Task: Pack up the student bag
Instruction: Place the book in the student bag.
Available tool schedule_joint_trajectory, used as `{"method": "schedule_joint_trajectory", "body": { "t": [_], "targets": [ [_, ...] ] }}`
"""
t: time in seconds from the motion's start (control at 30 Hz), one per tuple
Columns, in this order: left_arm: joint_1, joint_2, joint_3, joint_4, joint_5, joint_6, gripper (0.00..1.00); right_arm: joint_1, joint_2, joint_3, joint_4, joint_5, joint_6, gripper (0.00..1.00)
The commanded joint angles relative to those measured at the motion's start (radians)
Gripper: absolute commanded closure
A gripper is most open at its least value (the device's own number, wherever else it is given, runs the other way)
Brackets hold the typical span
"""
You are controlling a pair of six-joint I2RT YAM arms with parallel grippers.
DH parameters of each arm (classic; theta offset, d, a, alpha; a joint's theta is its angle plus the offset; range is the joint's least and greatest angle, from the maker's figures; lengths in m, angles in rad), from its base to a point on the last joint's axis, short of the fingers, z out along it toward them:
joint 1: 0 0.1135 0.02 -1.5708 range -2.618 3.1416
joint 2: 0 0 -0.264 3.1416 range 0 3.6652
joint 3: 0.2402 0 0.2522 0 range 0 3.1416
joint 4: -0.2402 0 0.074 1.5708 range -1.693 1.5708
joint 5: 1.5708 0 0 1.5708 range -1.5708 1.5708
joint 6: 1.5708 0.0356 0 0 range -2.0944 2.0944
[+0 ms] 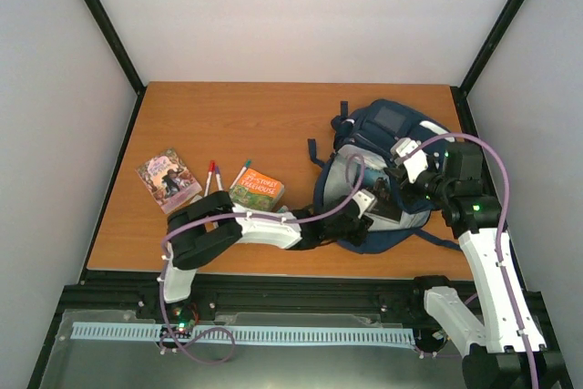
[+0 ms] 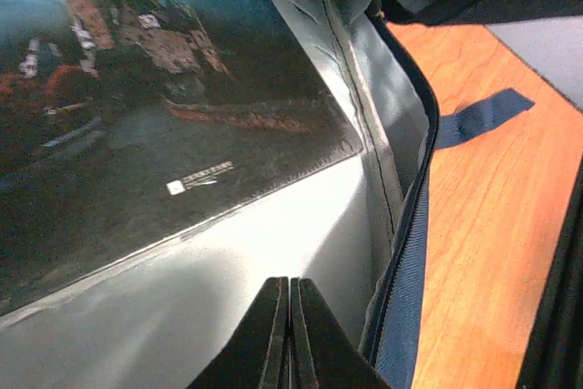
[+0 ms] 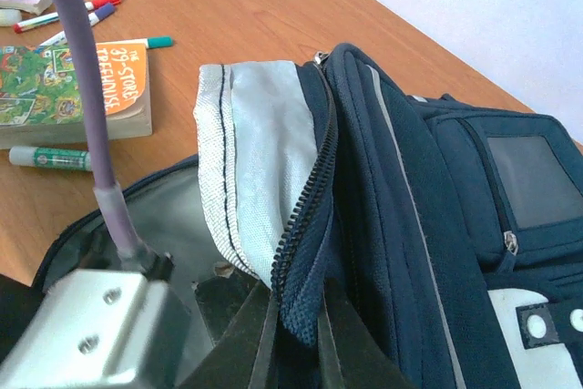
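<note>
The navy student bag (image 1: 383, 125) lies at the right of the table with its main compartment open. My right gripper (image 3: 296, 312) is shut on the bag's zipper edge (image 3: 310, 216) and holds the flap up, showing the grey lining (image 3: 260, 161). My left gripper (image 2: 290, 281) is inside the opening, shut with nothing between its fingers. Just ahead of it, a dark book with a castle cover (image 2: 137, 88) lies on the grey lining (image 2: 237, 261). From above, the left gripper (image 1: 364, 202) sits in the bag's mouth and the right gripper (image 1: 401, 170) is beside it.
On the table left of the bag lie an orange-and-green book (image 1: 257, 190), a pink-covered book (image 1: 168, 179) and several marker pens (image 1: 211, 175). A green marker (image 3: 50, 158) lies near the bag's opening. A dark strap (image 2: 483, 116) trails on the wood.
</note>
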Motion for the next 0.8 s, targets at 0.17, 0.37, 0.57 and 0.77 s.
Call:
{"method": "schedule_joint_trajectory", "body": {
  "t": [0.17,0.37,0.57,0.77],
  "targets": [
    [-0.022,0.14,0.149,-0.138,-0.139,0.123,0.99,0.0,-0.033,0.076,0.042,-0.122,-0.027,0.95],
    [-0.022,0.183,0.195,-0.138,-0.243,0.22,0.99,0.0,-0.033,0.1,0.007,-0.184,-0.034,0.94],
    [-0.015,0.219,0.238,-0.071,-0.344,0.286,0.99,0.0,-0.048,0.1,-0.016,-0.26,-0.049,0.93],
    [0.017,0.228,0.231,0.057,-0.405,0.304,0.99,0.0,-0.034,0.093,-0.057,-0.236,-0.093,0.93]
  ]
}}
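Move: The book lies inside the open bag, its middle about 10 cm ahead of the left hand, 3 cm to the right and 5 cm lower. The orange book is 9 cm ahead and some 28 cm left of that hand; the glue stick is 3 cm ahead and 23 cm left, both about 7 cm lower. From the right hand, the book in the bag is roughly 5 cm left, level with it fore and aft, and 14 cm below. Left fingers, shut, sink 4 cm and reach 5 cm forward to the book's edge while right still pinches bag. ##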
